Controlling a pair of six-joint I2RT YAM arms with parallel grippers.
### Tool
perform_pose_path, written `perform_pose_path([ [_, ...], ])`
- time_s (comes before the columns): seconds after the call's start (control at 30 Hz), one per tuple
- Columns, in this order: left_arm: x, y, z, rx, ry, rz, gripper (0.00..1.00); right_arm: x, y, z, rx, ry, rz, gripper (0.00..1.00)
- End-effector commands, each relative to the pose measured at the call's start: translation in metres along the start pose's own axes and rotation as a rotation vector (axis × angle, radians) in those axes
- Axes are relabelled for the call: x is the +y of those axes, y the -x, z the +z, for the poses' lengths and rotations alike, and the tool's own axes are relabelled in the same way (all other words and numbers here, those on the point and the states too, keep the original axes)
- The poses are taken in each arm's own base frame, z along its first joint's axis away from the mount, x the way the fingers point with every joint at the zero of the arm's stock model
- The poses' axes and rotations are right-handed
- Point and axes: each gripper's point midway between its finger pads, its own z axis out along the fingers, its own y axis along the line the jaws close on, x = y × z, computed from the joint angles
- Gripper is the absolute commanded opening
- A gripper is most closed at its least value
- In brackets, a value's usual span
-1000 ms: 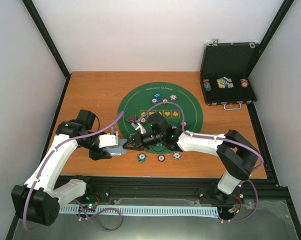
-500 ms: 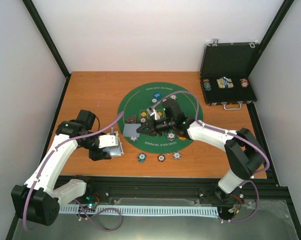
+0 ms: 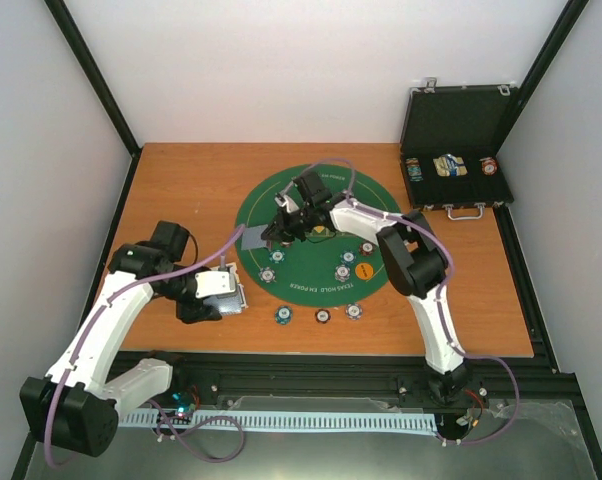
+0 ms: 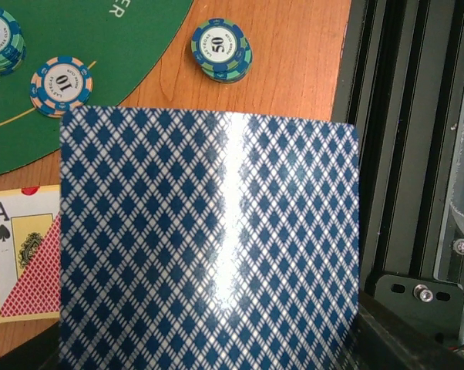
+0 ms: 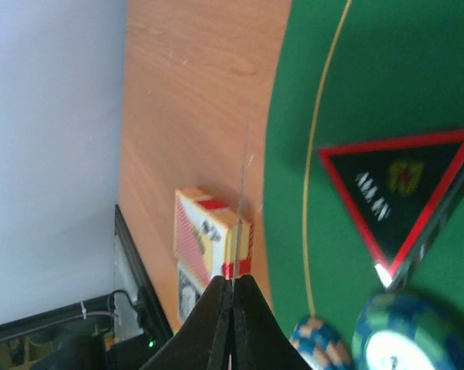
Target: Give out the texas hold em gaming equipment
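Note:
My left gripper sits off the mat's left edge, shut on a deck of blue diamond-backed playing cards that hides its fingers in the left wrist view. My right gripper reaches over the left part of the round green mat, shut on one card. That card shows edge-on above the closed fingertips. A black-and-red triangle marker lies on the mat beside it. Striped poker chips and an orange disc rest on the mat. Three more chips lie on the wood in front.
A red-and-yellow card box lies on the wood by the mat's left edge, beside the left gripper. An open black case holding chips and cards stands at the back right. A black rail runs along the table's near edge.
My right gripper has swung from beside the left gripper down and back to the mat's left side, carrying one card. The left arm has stayed put.

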Motion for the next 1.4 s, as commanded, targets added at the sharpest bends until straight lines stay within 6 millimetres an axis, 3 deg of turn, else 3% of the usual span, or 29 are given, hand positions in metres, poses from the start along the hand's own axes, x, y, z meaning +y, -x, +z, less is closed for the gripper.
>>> perform_pose_path([
  [0.0, -0.004, 0.01, -0.013, -0.038, 0.013, -0.004, 0.22, -0.013, 0.019, 0.013, 0.031, -0.044, -0.003, 0.03],
  [0.17, -0.007, 0.007, -0.013, -0.03, 0.019, -0.006, 0.22, -0.028, 0.039, 0.027, 0.037, -0.058, 0.013, 0.03],
  [0.43, -0.011, 0.003, -0.012, -0.02, 0.016, -0.01, 0.21, -0.047, 0.062, 0.027, 0.027, -0.1, 0.032, 0.04],
  [0.5, -0.011, 0.003, -0.013, -0.02, 0.017, -0.01, 0.21, -0.047, 0.064, 0.023, 0.021, -0.11, 0.027, 0.16],
  [0.67, -0.011, 0.004, -0.013, -0.018, 0.009, -0.016, 0.21, -0.04, 0.067, 0.006, 0.007, -0.134, 0.007, 0.34],
  [0.87, -0.009, 0.004, -0.015, -0.012, 0.017, -0.02, 0.21, -0.009, 0.075, -0.028, -0.048, -0.151, -0.054, 0.44],
  [1.03, -0.007, 0.008, -0.017, -0.027, 0.026, -0.021, 0.21, 0.028, 0.045, -0.051, -0.085, -0.064, -0.067, 0.62],
  [1.23, -0.003, 0.01, -0.015, -0.035, 0.027, -0.032, 0.2, 0.07, -0.041, -0.062, -0.089, 0.052, -0.099, 0.83],
  [1.37, 0.0, 0.012, -0.014, -0.042, 0.018, -0.045, 0.2, 0.093, -0.093, -0.061, -0.069, 0.137, -0.104, 0.86],
])
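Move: The right hand holds a card; its spot on the mat's left rim lies about 6 cm ahead, 4 cm left and 6 cm below. The triangular marker sits some 3 cm ahead and 1 cm left, the nearest chip stack roughly 1 cm back and 2 cm right, both about 5 cm lower. From the left hand, still holding the deck, that spot is some 27 cm ahead, 8 cm right and 10 cm lower. The right hand reaches about 7 cm forward and down to the mat's rim, releases the card, withdraws back and up. ##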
